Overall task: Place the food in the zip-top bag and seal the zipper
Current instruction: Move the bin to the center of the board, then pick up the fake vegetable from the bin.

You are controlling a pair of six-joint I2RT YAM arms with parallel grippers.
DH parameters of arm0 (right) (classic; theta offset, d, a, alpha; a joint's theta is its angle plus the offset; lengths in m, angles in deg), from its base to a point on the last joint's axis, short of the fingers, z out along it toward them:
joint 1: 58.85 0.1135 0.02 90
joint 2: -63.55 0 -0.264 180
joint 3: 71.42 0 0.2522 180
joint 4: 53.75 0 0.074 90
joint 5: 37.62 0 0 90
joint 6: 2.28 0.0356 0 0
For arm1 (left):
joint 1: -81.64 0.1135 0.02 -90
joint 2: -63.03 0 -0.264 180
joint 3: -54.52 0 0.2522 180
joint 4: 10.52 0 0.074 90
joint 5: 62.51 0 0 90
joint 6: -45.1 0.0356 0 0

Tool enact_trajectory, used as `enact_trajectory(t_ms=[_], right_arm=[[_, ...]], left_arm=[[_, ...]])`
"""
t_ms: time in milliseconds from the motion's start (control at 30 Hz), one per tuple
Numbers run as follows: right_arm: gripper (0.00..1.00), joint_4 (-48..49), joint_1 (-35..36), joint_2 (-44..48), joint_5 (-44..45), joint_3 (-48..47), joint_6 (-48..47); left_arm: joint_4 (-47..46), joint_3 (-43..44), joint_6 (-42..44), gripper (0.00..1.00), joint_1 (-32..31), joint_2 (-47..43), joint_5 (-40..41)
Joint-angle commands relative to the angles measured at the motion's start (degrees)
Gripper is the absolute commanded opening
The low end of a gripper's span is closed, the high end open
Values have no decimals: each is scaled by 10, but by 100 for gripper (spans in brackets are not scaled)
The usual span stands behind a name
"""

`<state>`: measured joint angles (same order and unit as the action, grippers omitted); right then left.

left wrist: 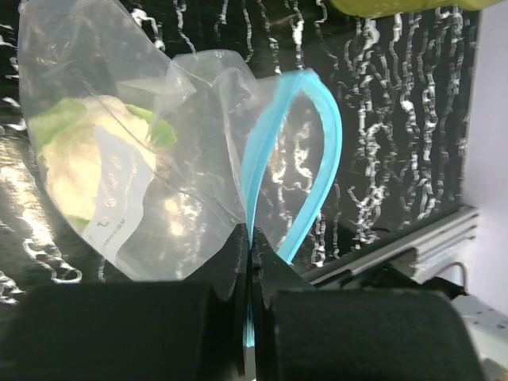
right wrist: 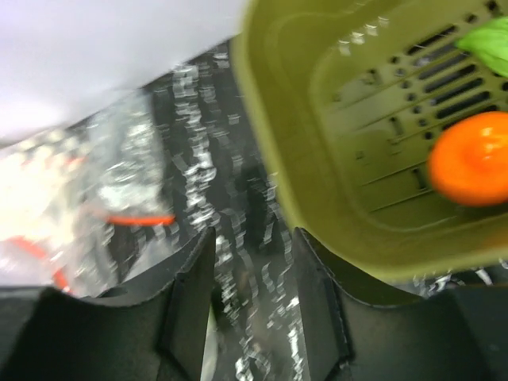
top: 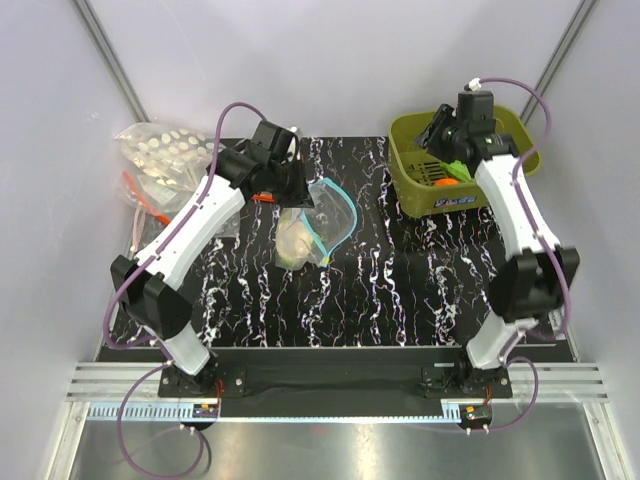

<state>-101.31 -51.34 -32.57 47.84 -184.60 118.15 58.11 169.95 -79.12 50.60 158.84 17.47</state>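
Note:
The zip-top bag (top: 322, 222) lies mid-table, its mouth spread into a loop by the teal zipper (top: 343, 213). My left gripper (top: 298, 195) is shut on the zipper (left wrist: 327, 135) at one end of the mouth, as the left wrist view shows at its jaws (left wrist: 252, 238). Inside the bag (left wrist: 182, 159) sits a pale cream piece of food with green on it (left wrist: 83, 159). My right gripper (top: 432, 140) hovers over the olive basket's left rim, open and empty (right wrist: 254, 238). In the basket lie an orange piece (right wrist: 472, 159) and a green piece (right wrist: 488, 36).
The olive basket (top: 408, 170) stands at the back right. At the back left lie a clear bag of white round pieces (top: 165, 150) and a clear bag with a red-orange strip (right wrist: 139, 220). White walls close in on both sides.

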Motion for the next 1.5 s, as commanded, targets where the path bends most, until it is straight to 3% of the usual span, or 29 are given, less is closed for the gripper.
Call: enact_trajectory(t_ms=[0,133,267,433,500,633,767,867,900,933,1033,1133,1333,1467], right_arm=[[52,-51,-10,-85,29,-59,-6],[51,-132,-9,-212,55,-138,-13],[46,-229,-1,-258,50,-185,-46],[46,-202,34,-58,46,20,-54],[46,-197,36,-5,0,96,-42],[46,-266,44,78,-35,151,-38],[49,-317,48,159,7,190,-35],[64,-317,47,190,42,201,-48],[70,-310,46,189,42,201,-53],[86,-304,46,173,58,195,-54],[92,-284,30,110,69,149,-70],[94,-264,8,37,53,89,-66],[96,-265,-7,-106,23,-34,28],[97,-248,-6,-159,80,-68,65]], left_arm=[[12,22,40,0,-1,-16,33],[35,42,63,0,0,-15,56],[52,58,74,0,0,-17,76],[42,27,64,0,-1,-32,62],[27,-1,58,0,0,-42,60],[36,-8,62,0,0,-37,64],[40,-7,68,0,-1,-31,62],[38,-9,68,0,-1,-27,61],[36,-7,67,0,-1,-26,61],[33,-7,68,0,0,-24,62],[35,8,76,0,0,-7,73],[45,34,90,0,0,7,89],[56,62,109,0,3,25,97],[57,67,116,0,20,34,88]])
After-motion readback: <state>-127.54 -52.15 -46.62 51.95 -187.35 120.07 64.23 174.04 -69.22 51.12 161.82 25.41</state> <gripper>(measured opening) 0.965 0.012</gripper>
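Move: The bin's middle lies about 6 cm to the right of the right hand, 1 cm nearer the robot and some 21 cm below. Inside it, the orange fruit is roughly 4 cm back, 3 cm right and 24 cm down from the hand; the green vegetable is 2 cm back, 5 cm right and just as low. The filled zip-top bag stands about 14 cm back and 27 cm left. From the left hand, the bin is some 14 cm ahead and 33 cm right. The bin is dragged back by its left part: the half-open right hand dips about 19 cm and slightly forward into it, tipping the fingers down some 35 degrees, then sweeps roughly 24 cm back, rising. There it opens wide and heads forward and down into the bin again. The left hand keeps pinching the bag's zipper rim and shifts it about 3 cm left. ##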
